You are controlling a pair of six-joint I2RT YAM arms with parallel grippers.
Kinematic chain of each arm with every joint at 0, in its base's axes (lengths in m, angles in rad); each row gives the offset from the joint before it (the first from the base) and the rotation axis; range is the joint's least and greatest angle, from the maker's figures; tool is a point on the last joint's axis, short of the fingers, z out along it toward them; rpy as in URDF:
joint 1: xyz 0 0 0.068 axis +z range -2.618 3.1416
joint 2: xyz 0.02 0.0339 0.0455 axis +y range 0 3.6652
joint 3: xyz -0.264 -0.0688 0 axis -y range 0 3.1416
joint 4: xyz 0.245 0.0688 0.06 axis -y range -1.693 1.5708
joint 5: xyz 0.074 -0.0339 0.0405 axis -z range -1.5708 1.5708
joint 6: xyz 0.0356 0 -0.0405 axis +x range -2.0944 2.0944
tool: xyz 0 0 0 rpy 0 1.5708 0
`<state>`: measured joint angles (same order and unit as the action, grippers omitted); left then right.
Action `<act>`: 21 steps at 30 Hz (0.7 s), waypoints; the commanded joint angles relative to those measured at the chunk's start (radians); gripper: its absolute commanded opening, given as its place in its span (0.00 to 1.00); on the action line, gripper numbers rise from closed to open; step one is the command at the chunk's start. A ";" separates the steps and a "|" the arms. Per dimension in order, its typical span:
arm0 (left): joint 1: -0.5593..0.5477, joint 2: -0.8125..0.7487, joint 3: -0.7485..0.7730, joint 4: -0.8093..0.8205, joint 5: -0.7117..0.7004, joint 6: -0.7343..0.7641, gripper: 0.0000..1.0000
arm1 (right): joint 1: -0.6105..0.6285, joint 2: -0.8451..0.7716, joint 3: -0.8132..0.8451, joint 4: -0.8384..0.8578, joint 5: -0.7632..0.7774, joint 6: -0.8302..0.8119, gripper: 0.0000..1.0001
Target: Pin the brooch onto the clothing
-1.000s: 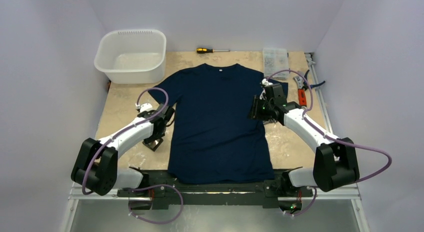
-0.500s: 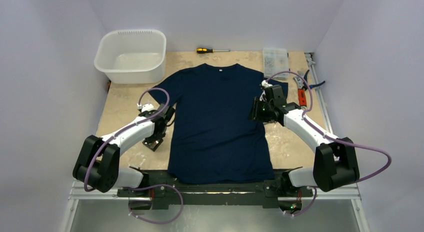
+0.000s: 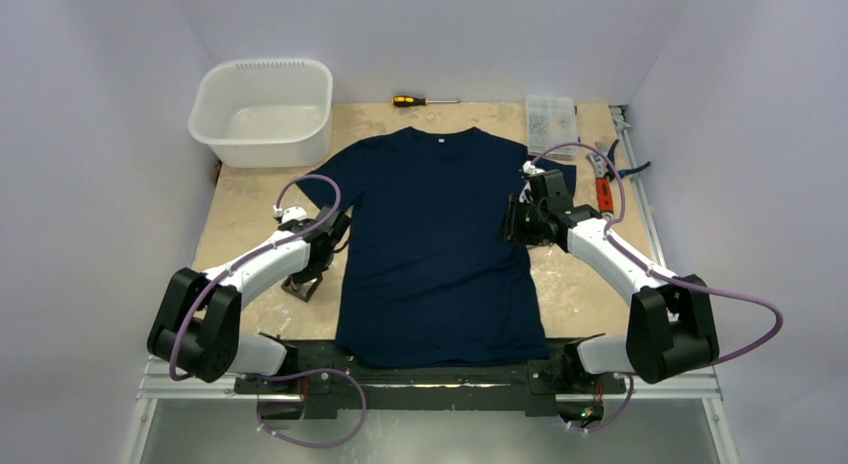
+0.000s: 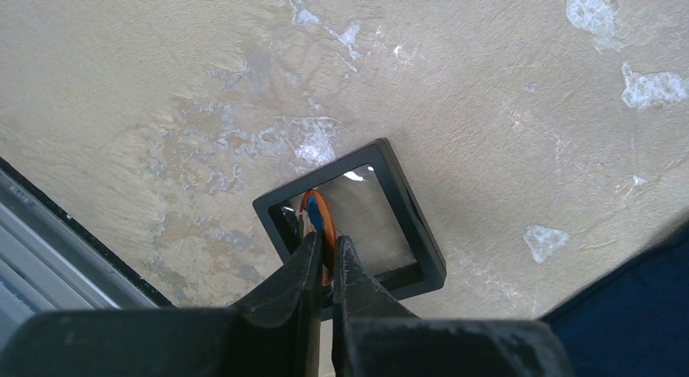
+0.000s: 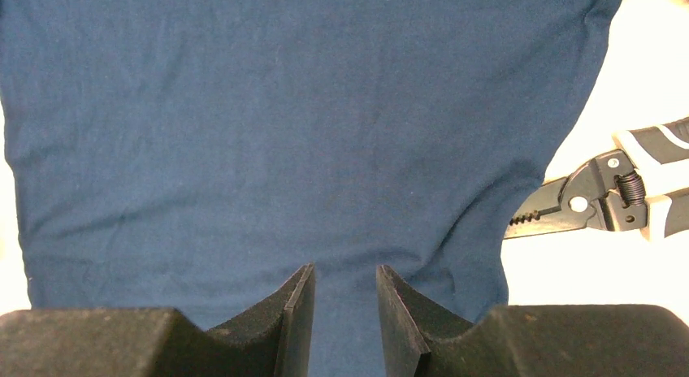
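The brooch (image 4: 316, 217), a small orange disc with a blue patch, stands on edge inside a small square black tray (image 4: 424, 240) left of the shirt. My left gripper (image 4: 327, 242) is shut on its lower rim; from above the gripper (image 3: 312, 272) hides the brooch. The clothing (image 3: 430, 244), a dark navy T-shirt, lies flat in the middle of the table. My right gripper (image 3: 512, 222) hovers low over the shirt's right side near the sleeve. In the right wrist view its jaws (image 5: 345, 270) stand apart, with only flat fabric (image 5: 284, 125) showing between them.
A white plastic tub (image 3: 264, 109) stands at the back left. A screwdriver (image 3: 425, 101) and a clear parts box (image 3: 551, 114) lie at the back. Pliers (image 3: 603, 184) (image 5: 601, 202) lie right of the shirt sleeve. The table's front rail runs just below the tray.
My left gripper has closed on the brooch in the tray. The left arm shifted slightly. The right arm has hardly moved.
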<state>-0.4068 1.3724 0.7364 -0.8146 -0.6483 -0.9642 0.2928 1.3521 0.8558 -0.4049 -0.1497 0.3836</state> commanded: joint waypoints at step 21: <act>0.002 -0.059 0.270 -0.168 0.015 0.193 0.00 | 0.001 -0.047 0.041 -0.024 -0.019 -0.003 0.36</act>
<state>-0.4068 1.3758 0.9546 -0.9684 -0.6361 -0.8635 0.2928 1.3350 0.8558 -0.4145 -0.1501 0.3843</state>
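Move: The left fingers already hold the brooch by its edge in the small black box, whose middle is some 2 cm below them and about 1 cm ahead. The middle of the clothing lies roughly 24 cm to this hand's right, 7 cm farther out and 3 cm lower; the white basket stands about 30 cm ahead and 8 cm left. From the open right hand, the clothing's middle is some 13 cm left, 2 cm back and 6 cm below. Mostly straight up at first, then up and forward, the left hand draws the brooch out of the black box, rising about 5 cm while going some 2.5 cm out. The closed fingertips keep their pinch on the brooch's edge, and late on the wrist turns a slight 5 degrees clockwise. ##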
